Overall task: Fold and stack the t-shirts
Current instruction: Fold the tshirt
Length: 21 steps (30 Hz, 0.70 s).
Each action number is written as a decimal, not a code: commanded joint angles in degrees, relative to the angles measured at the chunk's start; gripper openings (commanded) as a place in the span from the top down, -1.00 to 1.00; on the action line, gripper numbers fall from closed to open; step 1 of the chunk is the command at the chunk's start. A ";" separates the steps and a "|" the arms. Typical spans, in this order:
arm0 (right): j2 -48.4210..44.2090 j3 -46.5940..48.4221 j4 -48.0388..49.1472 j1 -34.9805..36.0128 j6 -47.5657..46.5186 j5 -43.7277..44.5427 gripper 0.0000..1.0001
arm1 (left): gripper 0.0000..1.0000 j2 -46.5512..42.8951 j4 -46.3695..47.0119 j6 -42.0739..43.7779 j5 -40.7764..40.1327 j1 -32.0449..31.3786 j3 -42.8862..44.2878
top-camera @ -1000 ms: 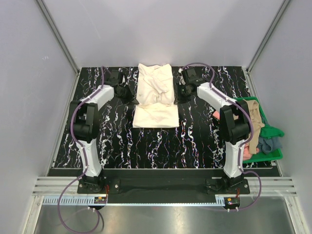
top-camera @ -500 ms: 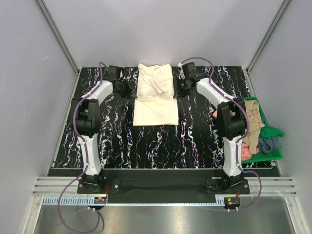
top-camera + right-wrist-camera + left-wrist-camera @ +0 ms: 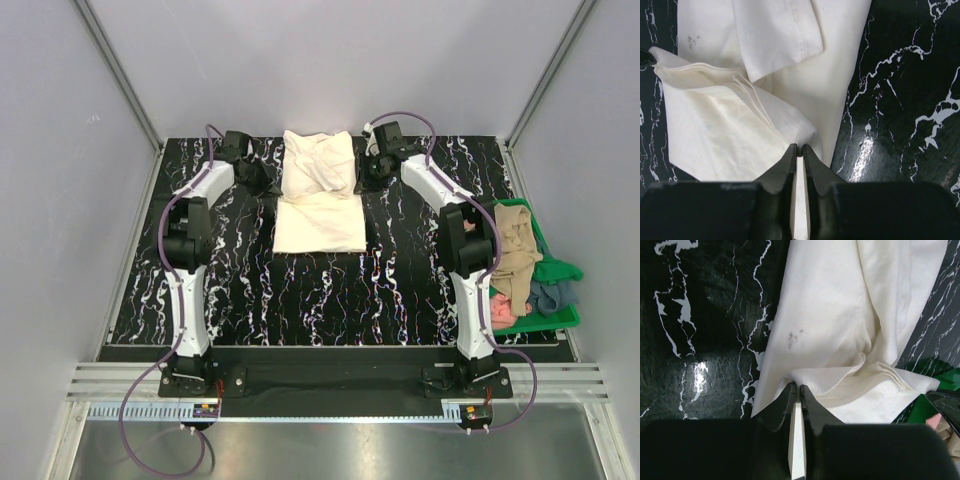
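Observation:
The cream t-shirt (image 3: 318,195) lies at the back middle of the black marbled table, its far half bunched into folds over a flat near half. My left gripper (image 3: 266,183) is at its left edge and my right gripper (image 3: 364,180) at its right edge. In the left wrist view the left gripper (image 3: 796,386) is shut on a fold of the cream cloth (image 3: 840,315). Seen from the right wrist, the right gripper (image 3: 800,146) pinches the cloth (image 3: 725,130) at a folded corner. Tan (image 3: 515,245), grey-blue (image 3: 553,293) and salmon-pink (image 3: 500,308) t-shirts lie heaped at the right.
A green bin (image 3: 560,315) at the table's right edge holds the heaped shirts. Grey walls enclose the table on the left, back and right. Both arm bases stand at the near edge.
Both arms reached further toward the back wall with the cream t-shirt's edges, and the shirt's near part slid a little away from me. The bunched far half drew tighter.

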 commanded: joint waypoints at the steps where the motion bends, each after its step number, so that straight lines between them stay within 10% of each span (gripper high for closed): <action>1: 2.20 4.83 0.82 -0.76 -1.72 -1.89 0.60 | 0.71 0.51 1.36 0.12 0.05 0.72 2.67; 8: -0.05 6.10 -7.09 -1.64 0.82 -1.72 -0.08 | -0.05 -5.98 -1.71 3.19 -5.82 0.90 -1.53; 21: -21.34 -28.90 3.35 -1.64 2.41 -12.08 -0.19 | -0.10 -26.29 5.76 6.35 -5.40 -2.71 -33.45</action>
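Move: Each hand still has a corner of the carried t-shirt hem at its fingertips, with its landing place on the shirt's body about 1 cm ahead and 2 cm below. The near folded corner on each hand's own side lies some 17 cm straight back and 2 cm lower. The sleeve flap is about 9 cm ahead and 14 cm to the right of the left hand, or 9 cm ahead and 10 cm left of the right hand. The t-shirt's hem corners come free of both grippers as the fingers open to a little over half, ending a last short creep forward. Both hands then draw quickly back about 12 cm along the folded shirt's sides towards its near corners, easing outward a few centimetres. The right fingers tip some 15 degrees steeper; the left hand rises slightly and rolls a little. ##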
